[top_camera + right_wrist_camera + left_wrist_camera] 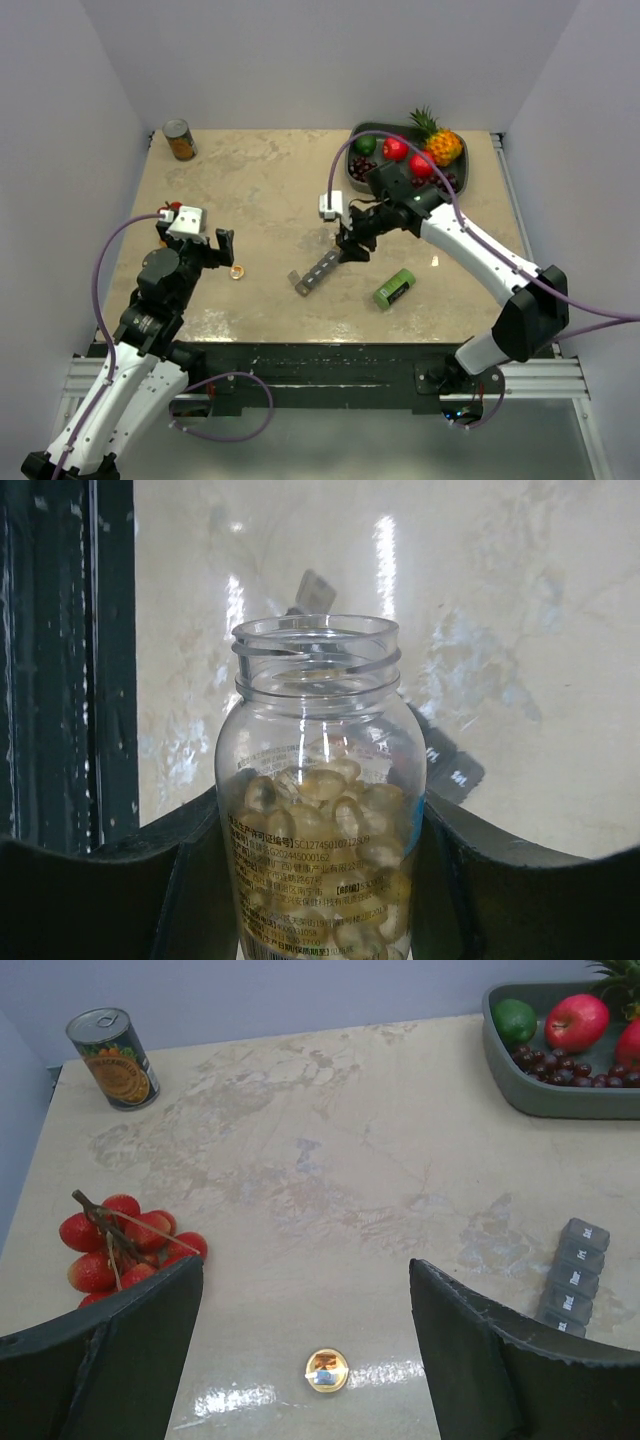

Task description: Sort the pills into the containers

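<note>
My right gripper [348, 250] is shut on a small clear bottle [318, 730] with its threaded mouth uncapped. Yellowish-amber pills [335, 805] fill its lower half. In the right wrist view the bottle stands between both dark fingers [130, 890], over the table. The containers, a grey strip of lidded compartments [318, 272], lie just beyond and below the bottle, partly hidden behind it [447, 762]. My left gripper [310, 1350] hangs open above the table, nothing between its fingers. A small gold cap [326, 1370] lies on the table below it. The strip's end [574, 1278] shows to the right.
A dark tray [357, 172] of fruit sits at the back right. A green cylinder [394, 288] lies right of the strip. A tin can [179, 140] stands at the back left. A bunch of red cherry tomatoes [120, 1245] lies by my left finger.
</note>
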Controlling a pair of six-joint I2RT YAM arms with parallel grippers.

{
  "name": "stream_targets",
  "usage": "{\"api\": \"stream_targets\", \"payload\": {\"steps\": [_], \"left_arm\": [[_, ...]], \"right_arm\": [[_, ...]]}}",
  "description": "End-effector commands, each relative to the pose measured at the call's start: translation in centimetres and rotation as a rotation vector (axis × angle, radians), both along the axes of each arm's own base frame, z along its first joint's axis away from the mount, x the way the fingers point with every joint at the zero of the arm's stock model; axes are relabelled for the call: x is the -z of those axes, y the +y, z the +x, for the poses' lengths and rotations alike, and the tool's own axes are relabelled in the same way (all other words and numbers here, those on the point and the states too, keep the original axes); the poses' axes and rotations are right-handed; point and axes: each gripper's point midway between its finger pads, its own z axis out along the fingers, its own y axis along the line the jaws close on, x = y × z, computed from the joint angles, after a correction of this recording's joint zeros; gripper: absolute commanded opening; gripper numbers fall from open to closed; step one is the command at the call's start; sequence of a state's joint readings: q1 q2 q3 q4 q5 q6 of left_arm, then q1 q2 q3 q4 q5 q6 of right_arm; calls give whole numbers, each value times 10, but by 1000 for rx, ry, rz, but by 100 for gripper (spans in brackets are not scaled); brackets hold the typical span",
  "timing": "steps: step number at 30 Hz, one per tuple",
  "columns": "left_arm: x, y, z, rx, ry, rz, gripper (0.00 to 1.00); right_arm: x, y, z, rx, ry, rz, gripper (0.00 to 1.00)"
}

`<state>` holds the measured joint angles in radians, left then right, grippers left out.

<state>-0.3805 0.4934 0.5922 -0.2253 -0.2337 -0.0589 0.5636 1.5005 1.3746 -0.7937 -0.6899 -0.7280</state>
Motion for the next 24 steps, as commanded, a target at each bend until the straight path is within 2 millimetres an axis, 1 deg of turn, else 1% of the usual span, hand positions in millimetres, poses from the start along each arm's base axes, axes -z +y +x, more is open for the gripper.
{"api": "stream_targets", "payload": {"steps": [1, 2, 6, 7, 8, 11, 13, 18, 22, 24], "left_arm": [[-14, -2, 2, 16, -56, -4, 88], [-14, -2, 2, 16, -56, -4, 88], [-16, -2, 1, 18, -63, -5, 88], [-17, -2, 1, 18, -66, -7, 88], [-17, -2, 0, 19, -67, -6, 88], [-19, -2, 0, 19, -75, -8, 88], [-19, -2, -1, 21, -76, -9, 88], [-20, -3, -1, 27, -79, -9, 88], [-20, -3, -1, 28, -80, -11, 88], [-21, -3, -2, 27, -82, -9, 88]], "right_arm": [[32, -7, -11, -58, -58, -169, 4], [37, -7, -14, -72, -43, -183, 4], [61, 3, -27, -143, 28, -204, 4], [67, 2, -27, -146, 27, -228, 4], [78, 3, -28, -151, 48, -253, 4], [95, 6, -30, -162, 56, -317, 4], [104, 5, -28, -147, 61, -353, 4], [124, 10, -28, -146, 72, -428, 4], [138, 14, -32, -157, 75, -484, 4], [141, 16, -32, -162, 76, -498, 4]]}}
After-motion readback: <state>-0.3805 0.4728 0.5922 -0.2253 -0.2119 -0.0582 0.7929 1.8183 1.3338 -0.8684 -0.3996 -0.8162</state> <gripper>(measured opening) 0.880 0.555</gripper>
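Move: The pill box's open end compartment lies about 9 cm left of the right hand, 2 cm back and some 18 cm below. The box's middle is 4 cm left and 1 cm ahead; the green can sits about 12 cm right and 4 cm back, and the bottle cap roughly 23 cm left, level fore and aft. From the left hand the compartment is some 19 cm right, 2 cm back and 23 cm below. The right hand, still gripping the pill bottle, sinks about 15 cm towards the open compartment, fingers tipping steeper downwards. ##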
